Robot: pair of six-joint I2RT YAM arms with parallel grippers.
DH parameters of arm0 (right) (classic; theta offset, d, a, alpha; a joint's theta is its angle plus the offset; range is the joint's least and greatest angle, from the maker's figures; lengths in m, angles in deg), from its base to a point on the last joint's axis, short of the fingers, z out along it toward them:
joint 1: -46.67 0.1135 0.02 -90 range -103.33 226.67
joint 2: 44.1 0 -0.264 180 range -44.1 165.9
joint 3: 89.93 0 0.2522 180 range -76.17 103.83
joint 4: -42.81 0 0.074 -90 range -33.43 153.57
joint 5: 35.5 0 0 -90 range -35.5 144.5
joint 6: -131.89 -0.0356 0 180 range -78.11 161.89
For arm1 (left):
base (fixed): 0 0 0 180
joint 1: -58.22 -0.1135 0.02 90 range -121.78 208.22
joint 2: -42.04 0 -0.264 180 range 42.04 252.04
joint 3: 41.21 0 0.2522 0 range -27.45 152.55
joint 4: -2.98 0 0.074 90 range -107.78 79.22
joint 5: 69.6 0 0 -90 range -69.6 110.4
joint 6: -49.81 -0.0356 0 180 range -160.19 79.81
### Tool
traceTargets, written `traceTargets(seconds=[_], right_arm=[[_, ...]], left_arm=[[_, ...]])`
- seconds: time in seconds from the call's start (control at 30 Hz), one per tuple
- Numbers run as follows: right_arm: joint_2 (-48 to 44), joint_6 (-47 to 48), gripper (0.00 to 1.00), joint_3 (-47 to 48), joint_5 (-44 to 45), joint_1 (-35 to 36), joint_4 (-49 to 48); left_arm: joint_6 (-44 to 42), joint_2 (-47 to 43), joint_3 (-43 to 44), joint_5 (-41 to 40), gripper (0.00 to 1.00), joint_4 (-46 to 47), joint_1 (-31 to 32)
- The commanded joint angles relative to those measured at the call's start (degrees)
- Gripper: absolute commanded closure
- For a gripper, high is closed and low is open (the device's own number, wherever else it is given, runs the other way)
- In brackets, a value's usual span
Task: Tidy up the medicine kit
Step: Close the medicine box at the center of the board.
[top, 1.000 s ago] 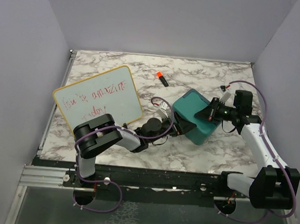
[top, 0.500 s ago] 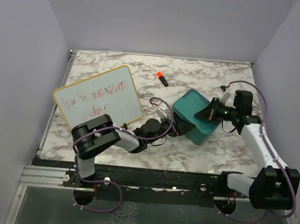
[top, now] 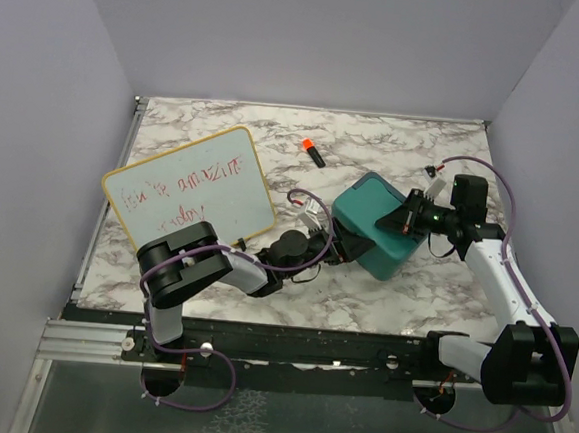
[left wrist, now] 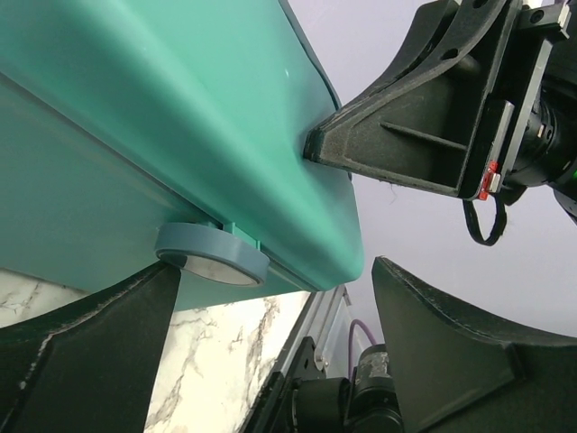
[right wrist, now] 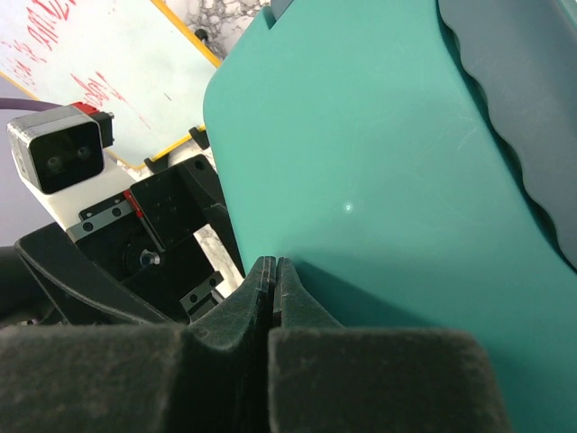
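The medicine kit [top: 374, 223], a teal hard case with its lid down, sits right of the table's middle. My left gripper [top: 352, 246] is open at the case's near-left side. In the left wrist view its gripper [left wrist: 275, 271] straddles the case's lower edge [left wrist: 180, 108] and a round blue-grey latch [left wrist: 212, 257]. One finger [left wrist: 81, 352] lies just under the latch; the other [left wrist: 451, 343] stands apart from the case. My right gripper [top: 401, 221] is shut, and its tips [right wrist: 273, 266] rest on the lid [right wrist: 379, 153], holding nothing.
A yellow-framed whiteboard [top: 186, 193] with red writing lies at the left. An orange-capped marker [top: 313, 152] lies behind the case. Purple walls close in the table on three sides, and a metal rail [top: 259, 350] runs along the near edge.
My left gripper's jaws have narrowed slightly around the case's edge and the arm has shifted a little. The right gripper and the case have stayed put.
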Motion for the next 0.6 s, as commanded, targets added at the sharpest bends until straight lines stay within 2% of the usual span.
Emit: traceTargets(seconds=[0.0, 0.2, 0.27, 0.4, 0.57], right_arm=[[0.10, 1.02, 0.99, -2.13, 2.63, 0.52, 4.30], [-0.05, 0.90, 0.99, -2.38, 2.60, 0.57, 4.09], [-0.07, 0.79, 0.99, -2.47, 2.52, 0.57, 3.98], [-0.36, 0.76, 0.99, -2.85, 2.68, 0.57, 3.82], [-0.47, 0.42, 0.99, -3.10, 2.60, 0.57, 3.53]], left_arm=[[-0.79, -2.54, 0.08, -2.02, 0.14, 5.65, 0.24], [5.98, -0.15, -1.18, -4.01, 0.22, 3.76, 0.32], [6.30, 0.37, -1.23, -4.36, 0.24, 3.82, 0.32], [6.66, 0.58, -0.78, -5.07, 0.36, 3.30, 0.15], [8.18, 0.24, -0.69, -7.25, 0.39, -0.28, 0.15]])
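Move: The medicine box's latch, on the side facing the left arm, sits just beyond the left hand's open fingers: some 2 cm ahead, 1 cm to the right and 2 cm lower. The middle of the box lid is about 5 cm ahead of the left hand, 5 cm to its right and 1 cm above. The right hand has that lid middle directly under it, 1 cm down, and the latch about 4 cm back, 5 cm left and 4 cm below. The left hand sinks about 1 cm while easing slightly forward and left, bringing the latch nearer the middle between its fingers, and rolls some 5 degrees counter-clockwise as seen from behind the hand as the fingers close from nearly wide open to a bit over half; a firm pinch can't be seen yet. Meanwhile the right hand stays in place, keeping its shut fingertips resting on the lid. ##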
